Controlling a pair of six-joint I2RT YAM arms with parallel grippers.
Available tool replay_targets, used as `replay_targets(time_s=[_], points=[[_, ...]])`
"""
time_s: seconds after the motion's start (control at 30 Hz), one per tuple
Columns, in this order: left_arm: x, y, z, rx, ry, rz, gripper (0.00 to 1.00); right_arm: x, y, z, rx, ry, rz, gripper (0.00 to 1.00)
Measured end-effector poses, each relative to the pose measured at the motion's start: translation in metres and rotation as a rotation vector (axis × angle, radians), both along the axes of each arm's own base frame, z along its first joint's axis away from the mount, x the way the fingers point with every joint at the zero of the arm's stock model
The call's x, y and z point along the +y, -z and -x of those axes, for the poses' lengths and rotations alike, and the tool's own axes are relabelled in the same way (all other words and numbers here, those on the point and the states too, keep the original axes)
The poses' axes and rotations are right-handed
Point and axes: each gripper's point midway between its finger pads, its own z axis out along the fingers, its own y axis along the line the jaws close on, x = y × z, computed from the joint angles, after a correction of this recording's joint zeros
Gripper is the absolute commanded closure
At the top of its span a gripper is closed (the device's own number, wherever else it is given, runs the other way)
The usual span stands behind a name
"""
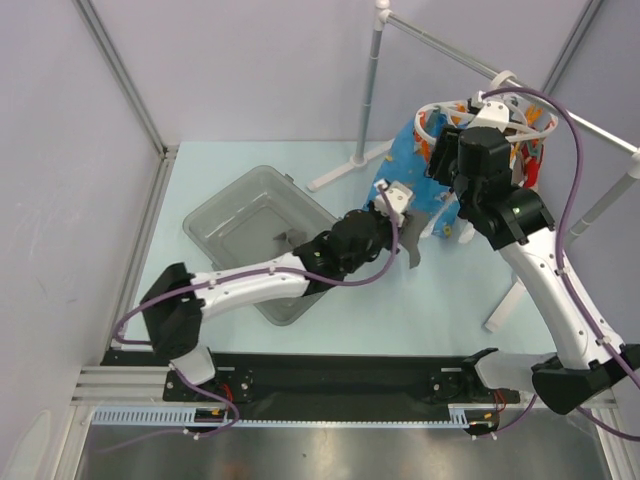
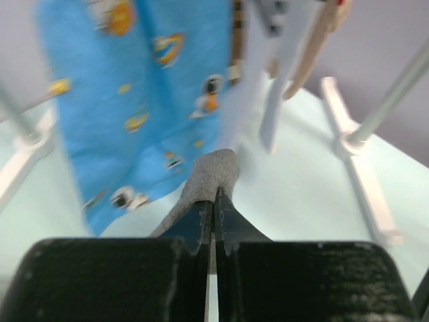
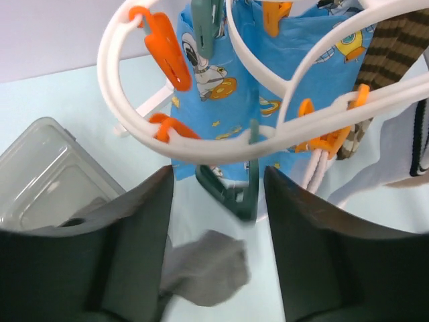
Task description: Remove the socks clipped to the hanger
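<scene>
The white ring hanger hangs from the rail with orange clips round it. A bright blue printed sock, a brown striped sock and a white sock with a black-striped cuff are clipped to it. My right gripper is open just under the ring, its fingers on either side of a dark green clip that holds nothing. My left gripper is shut on a grey sock, which hangs apart from the hanger, below and to its left.
A clear grey plastic bin stands left of the hanger, with something small and grey inside. The metal stand's upright and white feet are behind and beside the hanger. Another stand foot lies right of the left gripper.
</scene>
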Motion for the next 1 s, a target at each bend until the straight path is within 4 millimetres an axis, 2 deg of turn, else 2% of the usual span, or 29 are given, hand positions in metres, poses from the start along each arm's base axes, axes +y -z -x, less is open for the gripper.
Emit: replay_targets(time_s=[0.07, 0.1, 0.17, 0.27, 0.37, 0.5, 0.6, 0.67, 0.8, 0.87, 0.9, 1.0], points=[[0.027, -0.002, -0.005, 0.023, -0.043, -0.002, 1.00, 0.002, 0.000, 0.007, 0.002, -0.024, -0.013, 0.27], [0.042, -0.006, -0.009, 0.033, -0.068, 0.003, 1.00, 0.003, 0.000, 0.011, 0.004, -0.039, -0.021, 0.14], [0.076, -0.018, -0.020, 0.045, -0.124, 0.021, 1.00, 0.005, 0.001, 0.023, 0.010, -0.075, -0.039, 0.00], [0.126, -0.034, -0.028, 0.055, -0.208, 0.042, 1.00, 0.007, 0.007, 0.044, 0.021, -0.138, -0.059, 0.00], [0.176, -0.046, -0.027, 0.069, -0.281, 0.057, 1.00, 0.007, 0.016, 0.067, 0.035, -0.191, -0.076, 0.00], [0.234, -0.052, -0.026, 0.106, -0.373, 0.076, 1.00, 0.002, 0.030, 0.095, 0.061, -0.230, -0.085, 0.00], [0.273, -0.043, -0.035, 0.148, -0.458, 0.053, 1.00, -0.001, 0.041, 0.111, 0.085, -0.246, -0.093, 0.00], [0.289, -0.029, -0.042, 0.192, -0.500, 0.026, 1.00, -0.002, 0.047, 0.117, 0.101, -0.253, -0.095, 0.00], [0.311, 0.020, -0.058, 0.344, -0.565, -0.059, 1.00, -0.003, 0.061, 0.124, 0.138, -0.251, -0.100, 0.00], [0.317, 0.044, -0.063, 0.420, -0.588, -0.101, 0.87, -0.003, 0.069, 0.126, 0.161, -0.247, -0.108, 0.01], [0.320, 0.055, -0.063, 0.454, -0.596, -0.117, 0.64, -0.003, 0.072, 0.126, 0.171, -0.245, -0.111, 0.00], [0.322, 0.068, -0.058, 0.511, -0.600, -0.138, 0.39, -0.003, 0.082, 0.126, 0.194, -0.232, -0.114, 0.00]])
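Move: From my left hand, which holds the grey sock I've just pulled down, the middle of the grey tray is about 32 cm left, 4 cm ahead and some 20 cm lower. An earlier grey sock lies in it, about 28 cm left and 4 cm ahead of that hand; the blue cloth hangs about 13 cm ahead and 6 cm right. My right fingers straddle the green clip, 1 cm ahead; the ring's middle is 7 cm ahead and 8 cm right, the blue cloth 9 cm ahead. I swing my left hand with the grey sock some 32 cm left and a little forward, away from the hanger. It rises about 5 cm on the way, then sinks about 12 cm over the tray while the wrist turns counter-clockwise and tips down some 30 degrees, and the fingers open to let the sock go. My empty right hand spreads its fingers wide around the green clip, backs away from the hanger and then sinks. ##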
